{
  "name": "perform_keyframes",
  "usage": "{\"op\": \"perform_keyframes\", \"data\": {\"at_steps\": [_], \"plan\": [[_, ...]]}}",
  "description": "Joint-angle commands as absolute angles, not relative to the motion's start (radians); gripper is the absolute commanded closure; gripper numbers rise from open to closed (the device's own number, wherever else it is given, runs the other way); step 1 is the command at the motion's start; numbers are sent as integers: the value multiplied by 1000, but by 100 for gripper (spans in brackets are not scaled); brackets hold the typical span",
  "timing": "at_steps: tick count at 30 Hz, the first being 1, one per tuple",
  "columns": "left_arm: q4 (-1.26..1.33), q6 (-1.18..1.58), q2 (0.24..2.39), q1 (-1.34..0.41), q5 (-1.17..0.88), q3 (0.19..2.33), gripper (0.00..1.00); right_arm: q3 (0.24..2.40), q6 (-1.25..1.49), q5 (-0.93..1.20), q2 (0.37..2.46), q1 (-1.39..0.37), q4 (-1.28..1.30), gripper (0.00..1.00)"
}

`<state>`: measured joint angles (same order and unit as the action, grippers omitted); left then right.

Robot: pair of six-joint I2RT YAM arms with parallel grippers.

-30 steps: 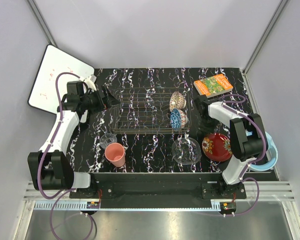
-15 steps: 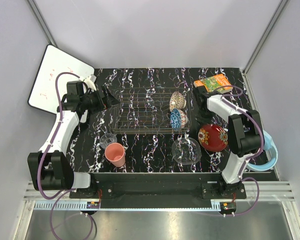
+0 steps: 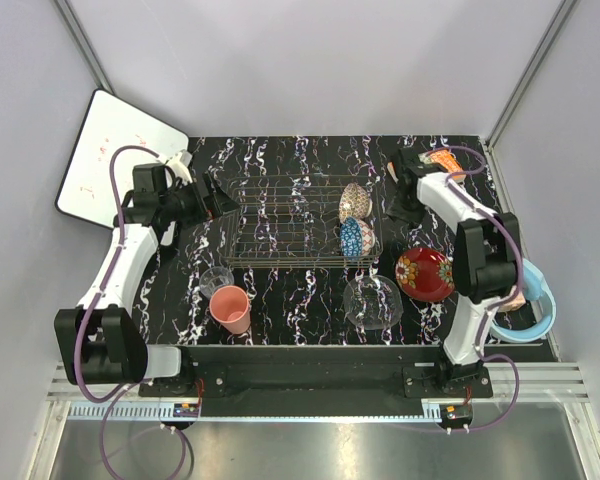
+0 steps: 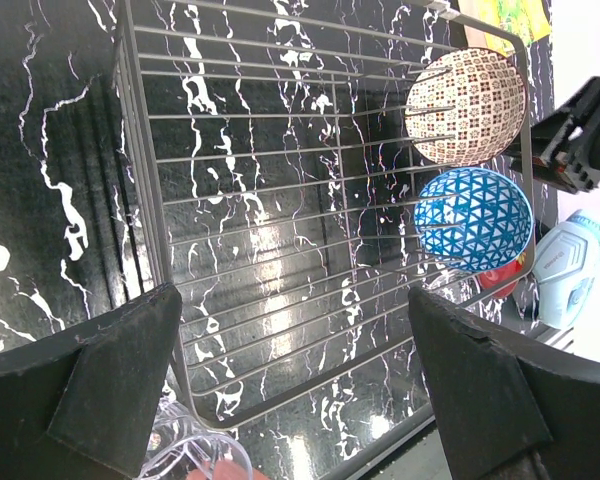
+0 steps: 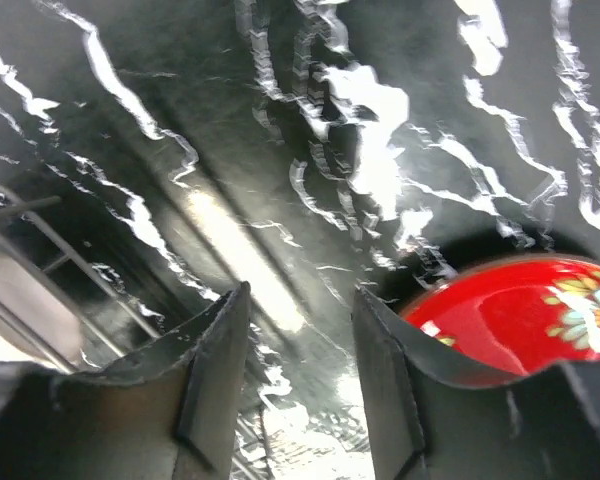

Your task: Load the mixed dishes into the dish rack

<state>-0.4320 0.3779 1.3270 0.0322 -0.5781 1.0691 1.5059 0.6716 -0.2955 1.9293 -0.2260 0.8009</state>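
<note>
The dark wire dish rack (image 3: 285, 222) stands mid-table, with the tan-red patterned bowl (image 3: 353, 200) and the blue patterned bowl (image 3: 357, 237) on edge at its right end. Both bowls show in the left wrist view (image 4: 465, 105) (image 4: 473, 218). The pink cup (image 3: 231, 309) and the small clear glass (image 3: 217, 281) stand in front of the rack's left end. The clear glass plate (image 3: 372, 302) and the red flower-rimmed dish (image 3: 425, 274) lie front right. My left gripper (image 3: 220, 200) is open and empty at the rack's left end. My right gripper (image 3: 399, 207) is open and empty just right of the rack, above the dish (image 5: 520, 310).
A white board (image 3: 115, 160) leans off the table's back left. The orange-green book (image 3: 446, 158) at the back right is mostly hidden by my right arm. A light blue round thing (image 3: 537, 305) sits off the table's right edge.
My right arm has swung toward the back of the table and now covers most of the book. The red dish sits slightly further back and left. The left arm has not moved.
</note>
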Motion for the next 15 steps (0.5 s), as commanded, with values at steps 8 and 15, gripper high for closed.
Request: {"op": "perform_keyframes", "data": {"at_steps": [8,15], "plan": [[-385,360,1293,37,-591,1065,1,1115,736,-147,1496,-183,839,54],[-385,360,1256,35,-637,1043,1,997,762,-121,1485,-183,841,53]]}}
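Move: The red plate lies some 14 cm back from the right hand, about 5 cm to its right and 5 cm below. Of the two bowls in the rack, the blue bowl stands about 5 cm back and 12 cm left of the hand, the beige bowl about 4 cm ahead and 13 cm left. The glass dish is roughly 21 cm back and 8 cm left. From the left hand, the plate is about 52 cm right, 9 cm back and 18 cm below. Back towards its base the right hand sweeps quickly, about 13 cm, arching up some 3.5 cm and then sinking again to nearly its starting height. This brings it from beyond the red plate to over its left, flowered part, the fingers staying half open and the wrist rolling about 10 degrees. No contact with the plate can be seen. ##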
